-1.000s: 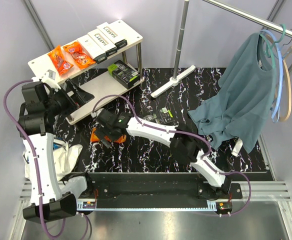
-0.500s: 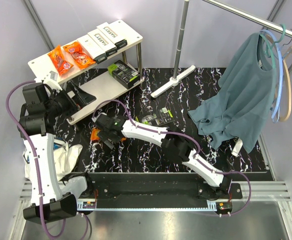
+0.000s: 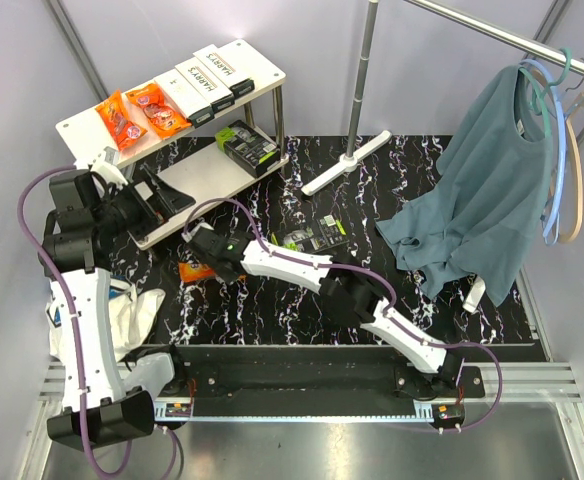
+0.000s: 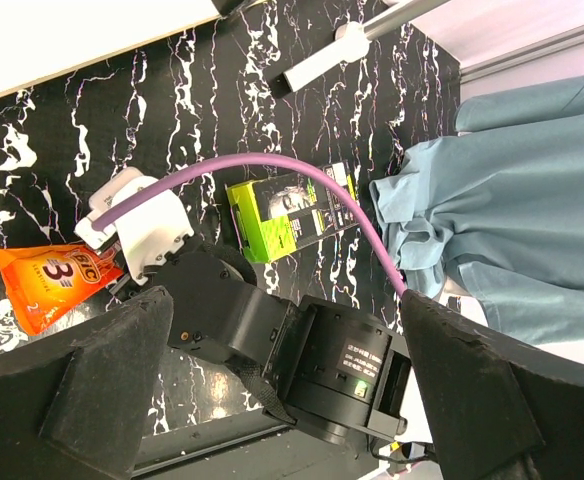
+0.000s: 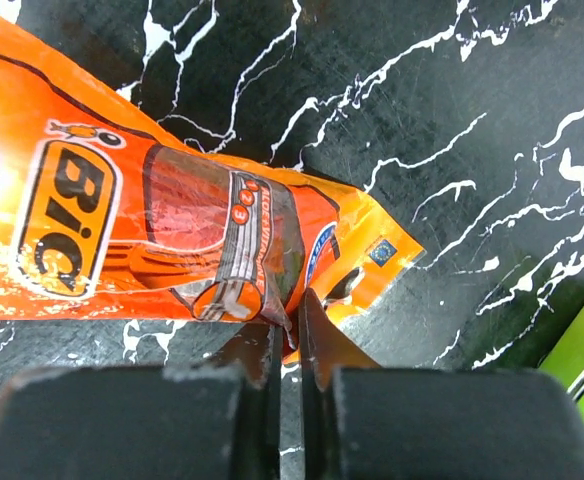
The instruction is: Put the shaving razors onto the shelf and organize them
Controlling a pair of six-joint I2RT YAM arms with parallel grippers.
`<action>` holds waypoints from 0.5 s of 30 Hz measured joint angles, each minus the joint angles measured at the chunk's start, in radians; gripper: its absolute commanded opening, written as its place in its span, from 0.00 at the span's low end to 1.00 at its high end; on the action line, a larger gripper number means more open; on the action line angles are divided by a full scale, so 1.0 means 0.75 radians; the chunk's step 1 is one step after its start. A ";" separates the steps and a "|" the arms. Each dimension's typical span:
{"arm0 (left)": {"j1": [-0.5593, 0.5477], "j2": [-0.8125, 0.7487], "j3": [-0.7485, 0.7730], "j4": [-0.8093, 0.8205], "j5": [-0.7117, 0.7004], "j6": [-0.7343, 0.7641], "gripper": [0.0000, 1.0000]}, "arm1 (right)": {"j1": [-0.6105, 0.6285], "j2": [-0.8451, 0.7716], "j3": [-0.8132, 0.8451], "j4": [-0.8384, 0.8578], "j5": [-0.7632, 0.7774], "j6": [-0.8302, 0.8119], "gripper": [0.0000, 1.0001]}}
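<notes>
My right gripper (image 3: 212, 262) is shut on the edge of an orange crinkly razor packet (image 3: 194, 271), low over the black marble mat left of centre. In the right wrist view the fingertips (image 5: 290, 310) pinch the packet's (image 5: 152, 230) lower edge. My left gripper (image 3: 160, 190) is open and empty, in front of the shelf's lower board (image 3: 194, 165). Its fingers spread wide in the left wrist view (image 4: 284, 300). The shelf's top board (image 3: 260, 58) holds two orange packets (image 3: 137, 115) and three white HARRY'S boxes (image 3: 212, 76). One black-and-green pack (image 3: 247, 146) sits on the lower board, and another (image 3: 315, 238) lies on the mat.
A white T-shaped rack foot (image 3: 347, 162) and its metal pole stand behind the mat's centre. A teal shirt (image 3: 492, 180) hangs from the rail on the right. A white bag (image 3: 127, 305) lies by the left arm's base. The right arm (image 4: 272, 340) crosses under my left gripper.
My right gripper has moved a little left and back with the orange packet, which now shows flat to its left. The left arm has barely moved.
</notes>
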 measured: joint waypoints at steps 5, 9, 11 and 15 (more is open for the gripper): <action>-0.005 -0.020 0.000 0.000 0.001 0.001 0.99 | -0.004 -0.081 -0.162 0.116 -0.001 0.005 0.00; -0.020 -0.038 0.001 0.002 0.020 0.012 0.99 | -0.011 -0.175 -0.315 0.158 -0.019 0.042 0.00; -0.037 -0.043 0.001 0.010 0.048 0.024 0.99 | -0.016 -0.226 -0.387 0.165 -0.046 0.074 0.00; -0.078 -0.059 0.001 0.052 0.112 0.056 0.99 | -0.022 -0.352 -0.527 0.165 -0.104 0.159 0.00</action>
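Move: The right hand already has the orange razor bag pinched near its right end, the bag's middle about 6 cm to its left, level fore and aft and in height. The open left gripper hangs some 9 cm to the left, 2 cm nearer and 30 cm above; the upper shelf is roughly 20 cm ahead, 8 cm left, 28 cm up. The green box lies some 18 cm right and 7 cm ahead. From the left hand, the bag is about 3 cm right, 2 cm ahead and 31 cm below. Right hand draws the pinched bag right, back and slightly up, about 5 cm; left shifts right and up. ##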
